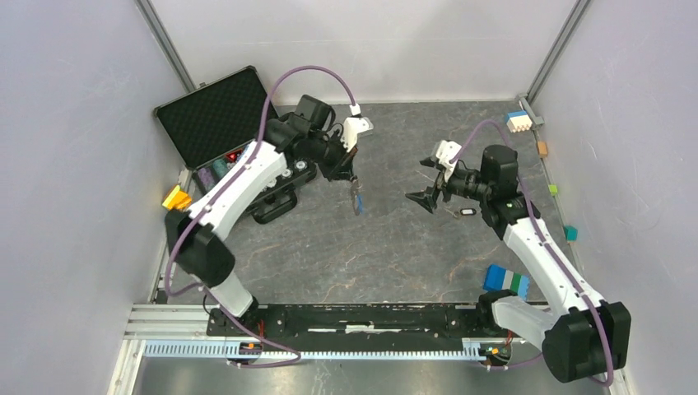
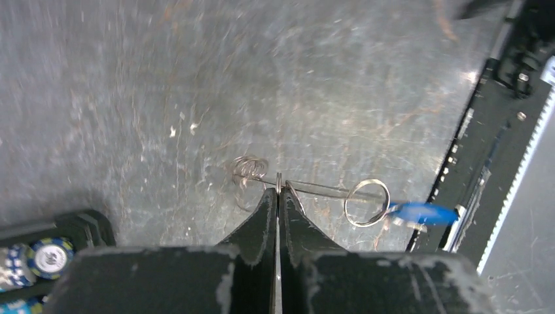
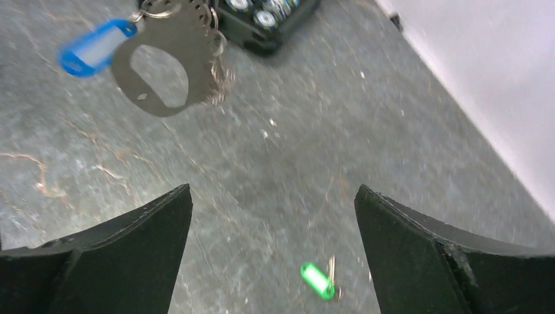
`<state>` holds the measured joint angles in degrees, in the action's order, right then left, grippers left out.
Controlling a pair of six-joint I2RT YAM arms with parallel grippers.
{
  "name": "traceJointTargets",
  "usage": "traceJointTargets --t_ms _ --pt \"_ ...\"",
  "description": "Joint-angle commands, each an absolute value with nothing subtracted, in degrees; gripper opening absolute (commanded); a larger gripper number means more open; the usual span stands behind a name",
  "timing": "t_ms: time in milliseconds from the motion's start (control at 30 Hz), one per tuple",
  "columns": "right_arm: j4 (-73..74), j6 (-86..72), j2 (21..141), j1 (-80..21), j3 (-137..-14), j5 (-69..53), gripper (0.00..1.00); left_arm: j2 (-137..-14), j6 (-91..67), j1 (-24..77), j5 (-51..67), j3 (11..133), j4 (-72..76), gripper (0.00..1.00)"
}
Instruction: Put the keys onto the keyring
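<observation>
My left gripper is shut on the keyring, a flat metal plate with a large hole, held above the table. A small split ring with the blue-tagged key hangs from it. In the right wrist view the keyring and its blue tag hang at the upper left. My right gripper is open and empty, facing the left one. The green-tagged key lies on the table below its fingers. A black-tagged key lies beside the right wrist.
An open black case stands at the back left, with a tray of poker chips in front of it. Coloured blocks lie at the edges: yellow, blue-and-green, white-and-blue.
</observation>
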<state>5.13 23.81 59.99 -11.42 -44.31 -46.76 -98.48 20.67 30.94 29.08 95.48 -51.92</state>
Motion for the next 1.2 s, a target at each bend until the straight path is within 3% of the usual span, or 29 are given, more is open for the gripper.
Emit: traceJointTargets --t_ms 0,267,400,600,967,1167 --pt "2.8 20.4 61.7 -14.1 -50.6 -54.1 0.98 -91.3 30.7 32.1 37.0 91.8 -51.5 0.02" --pt "-2.3 14.4 63.3 -19.5 -53.1 -57.8 0.81 -82.9 34.1 34.5 41.9 84.1 -48.5 0.02" --pt "-5.6 11.7 64.4 -21.9 -51.2 -57.7 0.76 -79.5 31.8 35.4 43.1 76.4 -39.8 0.02" --pt "-10.1 9.3 66.3 -24.7 -47.3 -59.3 0.59 -74.9 28.8 35.4 47.4 65.2 -24.9 0.02" --pt "-8.0 15.4 68.2 -29.7 -43.8 -57.8 0.42 -72.9 30.8 35.7 51.4 58.5 -17.1 0.02" --pt "-7.8 16.3 69.5 -30.4 -44.6 -57.5 0.39 -71.6 35.9 36.0 51.9 55.8 -17.4 0.02"
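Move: The left gripper already holds the metal keyring, with its rings and blue tag, well above the table. The keyring's middle is about 2 cm behind and 4 cm below the left fingers, and some 16 cm left, 1 cm back and 5 cm below the open right gripper. The right gripper is about 17 cm right of the left hand and 1 cm back. The green-tagged key lies 6 cm ahead, 5 cm right and 20 cm below the right hand. Still pinching the keyring, the left hand draws it back about 10 cm, bobbing up and down again, while it turns clockwise and its fingers level out to point at the right gripper. The right hand comes in towards the keyring, some 11 cm left and 8 cm back, rising first and then sinking, turning counter-clockwise and closing its wide-open fingers to less than half, short of touching. ##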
